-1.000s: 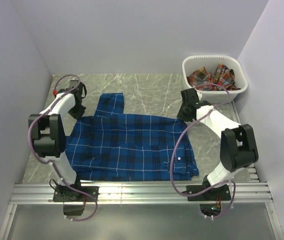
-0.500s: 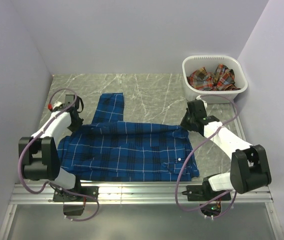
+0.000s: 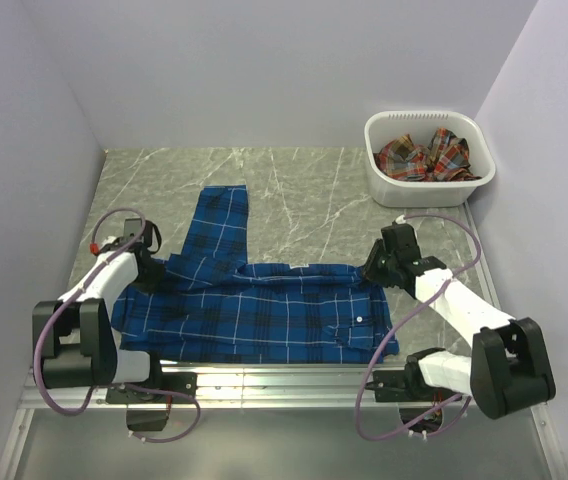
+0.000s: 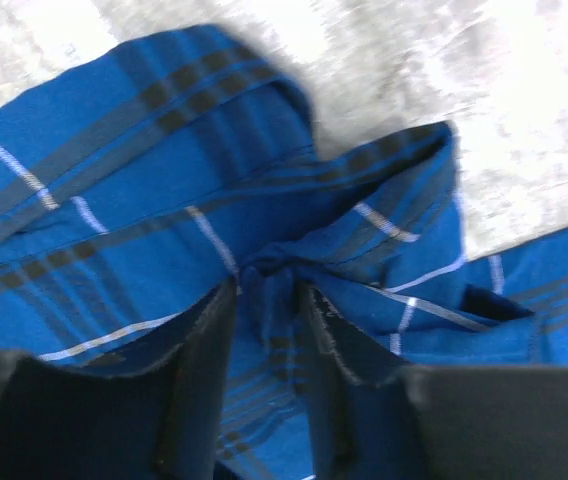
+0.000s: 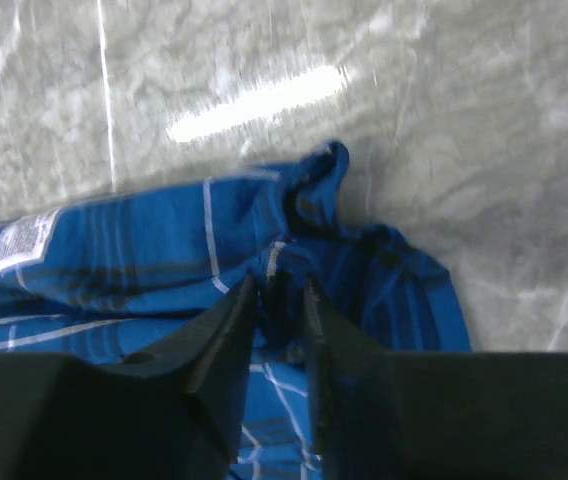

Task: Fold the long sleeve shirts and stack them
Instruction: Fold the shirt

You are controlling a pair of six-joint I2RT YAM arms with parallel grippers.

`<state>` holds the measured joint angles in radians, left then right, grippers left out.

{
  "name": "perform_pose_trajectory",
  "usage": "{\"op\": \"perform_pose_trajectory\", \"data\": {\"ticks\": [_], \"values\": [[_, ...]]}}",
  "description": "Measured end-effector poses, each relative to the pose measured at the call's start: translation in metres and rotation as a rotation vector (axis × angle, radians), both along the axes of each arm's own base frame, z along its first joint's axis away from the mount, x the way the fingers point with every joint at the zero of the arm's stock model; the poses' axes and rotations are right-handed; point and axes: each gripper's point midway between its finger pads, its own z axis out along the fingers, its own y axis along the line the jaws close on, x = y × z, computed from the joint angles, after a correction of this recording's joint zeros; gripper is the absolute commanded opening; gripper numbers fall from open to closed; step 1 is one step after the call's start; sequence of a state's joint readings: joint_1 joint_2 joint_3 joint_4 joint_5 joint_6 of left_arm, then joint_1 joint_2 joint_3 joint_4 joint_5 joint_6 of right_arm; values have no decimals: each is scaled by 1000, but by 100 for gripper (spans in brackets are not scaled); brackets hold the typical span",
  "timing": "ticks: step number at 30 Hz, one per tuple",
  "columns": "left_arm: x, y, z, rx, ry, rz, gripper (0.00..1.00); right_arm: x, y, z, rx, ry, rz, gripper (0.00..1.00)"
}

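Note:
The blue plaid long sleeve shirt (image 3: 264, 312) lies across the near part of the table, its far edge folded toward me, one sleeve (image 3: 222, 212) still reaching back. My left gripper (image 3: 150, 262) is low at the shirt's left fold corner. In the left wrist view its fingers (image 4: 269, 290) stand slightly apart, a ridge of blue cloth (image 4: 274, 275) between them. My right gripper (image 3: 374, 268) is down at the right fold corner; it (image 5: 279, 285) is also parted around a pinched ridge of cloth (image 5: 282, 255). A red-orange plaid shirt (image 3: 424, 155) lies crumpled in the basket.
The white plastic basket (image 3: 430, 116) stands at the back right corner. Grey marble tabletop (image 3: 314, 185) shows behind the shirt. Plain walls close in on the left, back and right. A metal rail (image 3: 284, 385) runs along the near edge.
Both grippers have drawn the shirt's far edge toward the near side, making the blue shirt a narrower band. Their fingers have parted from a tight pinch.

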<state>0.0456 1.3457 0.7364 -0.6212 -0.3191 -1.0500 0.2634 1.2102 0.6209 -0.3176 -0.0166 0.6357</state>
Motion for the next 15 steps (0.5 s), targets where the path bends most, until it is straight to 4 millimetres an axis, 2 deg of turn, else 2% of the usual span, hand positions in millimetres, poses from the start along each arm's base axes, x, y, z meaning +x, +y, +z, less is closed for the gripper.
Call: {"op": "perform_pose_trajectory", "data": {"ticks": [3, 4, 5, 9, 11, 13, 15], "values": [[-7, 3, -2, -21, -6, 19, 56, -6, 1, 4, 8, -14, 24, 46], [-8, 4, 0, -27, -14, 27, 62, -7, 1, 5, 11, -19, 33, 46], [-8, 7, 3, -31, -26, 32, 74, -8, 2, 8, 14, -27, 44, 47], [-5, 11, 17, -42, -84, 34, 95, -12, 4, 20, 22, -61, 81, 47], [-3, 10, 24, -40, -109, 16, 99, -14, 2, 23, 13, -71, 83, 50], [1, 10, 34, -35, -132, -9, 99, -15, -1, 25, -1, -75, 79, 53], [5, 10, 44, -26, -151, -36, 99, -16, -5, 26, -15, -78, 64, 59]]}}
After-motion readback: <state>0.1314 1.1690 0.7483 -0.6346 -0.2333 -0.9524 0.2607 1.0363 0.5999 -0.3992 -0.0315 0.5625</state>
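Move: The folded far edge of the shirt lies practically at both fingertips, about 1 cm below: its left end between the left hand's, its right end between the right hand's. From the left hand, the sleeve that sticks out has its middle some 14 cm ahead and 16 cm to the right. From the right hand, the white label is about 2 cm ahead and 16 cm left, the button roughly 10 cm back and 2 cm left. Both hands open and lift off the folded edge, left about 4 cm, right 2.5 cm and slightly back. ##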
